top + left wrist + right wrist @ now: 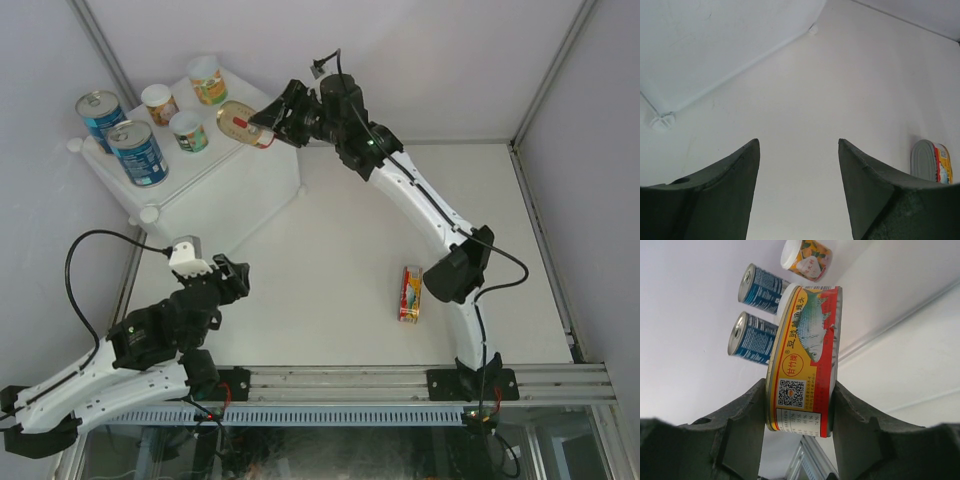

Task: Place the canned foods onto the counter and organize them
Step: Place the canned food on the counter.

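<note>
The counter (pixel 225 190) is a big white box at the back left. On its top stand two tall blue cans (pixel 100 115) (pixel 138 152) and three small round cans (pixel 160 103) (pixel 188 130) (pixel 208 80). My right gripper (pixel 262 128) is shut on a flat oval red-and-yellow tin (pixel 240 123), held flat over the top's right side. In the right wrist view the tin (pixel 802 360) fills the gap between the fingers (pixel 855 430), with the blue cans (pixel 751 338) behind it. A second oval tin (pixel 410 292) lies on the table at the right. My left gripper (pixel 232 275) hangs open and empty near the counter's front.
White walls and metal frame posts (pixel 545 75) close in the table on three sides. A metal rail (pixel 400 380) runs along the near edge. The left wrist view shows the counter's side (pixel 715 45), a corner knob (pixel 662 121) and the lying tin (pixel 932 162) at the far right.
</note>
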Controlling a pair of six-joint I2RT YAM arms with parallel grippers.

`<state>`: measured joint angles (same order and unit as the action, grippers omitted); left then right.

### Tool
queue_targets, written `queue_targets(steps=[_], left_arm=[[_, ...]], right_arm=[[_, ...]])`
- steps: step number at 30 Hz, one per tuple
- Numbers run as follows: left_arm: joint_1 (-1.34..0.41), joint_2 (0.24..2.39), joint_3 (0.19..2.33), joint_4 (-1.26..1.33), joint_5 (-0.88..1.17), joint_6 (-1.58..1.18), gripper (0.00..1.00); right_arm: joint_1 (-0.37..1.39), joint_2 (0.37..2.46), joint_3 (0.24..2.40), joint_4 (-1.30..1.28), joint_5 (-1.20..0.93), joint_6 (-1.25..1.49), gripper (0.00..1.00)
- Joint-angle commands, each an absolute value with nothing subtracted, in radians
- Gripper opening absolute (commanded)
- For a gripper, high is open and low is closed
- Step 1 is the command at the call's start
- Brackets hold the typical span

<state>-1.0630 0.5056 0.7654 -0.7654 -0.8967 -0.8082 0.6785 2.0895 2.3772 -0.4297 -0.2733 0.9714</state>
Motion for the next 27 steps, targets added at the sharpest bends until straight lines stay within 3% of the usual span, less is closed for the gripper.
queue_targets(steps=[1, 27], left_arm=[[-1.067, 0.487, 0.744, -0.759, -0.937, -0.788, 0.68], [-1.068, 0.492, 0.716, -0.714, -0.960, -0.738, 0.68]], right_arm=[[0.654, 2.123, 2.520, -0.274, -0.299, 1.076, 0.00], [0.666, 2.319, 2.607, -0.142, -0.288, 1.301, 0.00]])
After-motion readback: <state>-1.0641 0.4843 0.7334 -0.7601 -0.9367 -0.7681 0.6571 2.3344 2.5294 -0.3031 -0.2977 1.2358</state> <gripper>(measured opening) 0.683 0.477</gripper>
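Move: The right hand already holds the canned food. The free spot for it on the counter, near the front edge, lies about 7 cm to the left, 5 cm ahead and some 7 cm below. The orange-label jar stands about 12 cm ahead and 11 cm left, the green-label jar about 1 cm ahead and 15 cm left, both roughly 6 cm below. From the idle left hand that spot is some 27 cm straight ahead and 11 cm higher. Keeping the canned food pinched, the right hand carries it forward and, almost as much, down, also edging left, about 7 to 8 cm in all, in over the counter's edge towards the gap beside the two jars. It goes quickly at first, then eases, while the wrist rolls some 15 degrees clockwise, seen along the fingers; the grip stays shut on the can. ##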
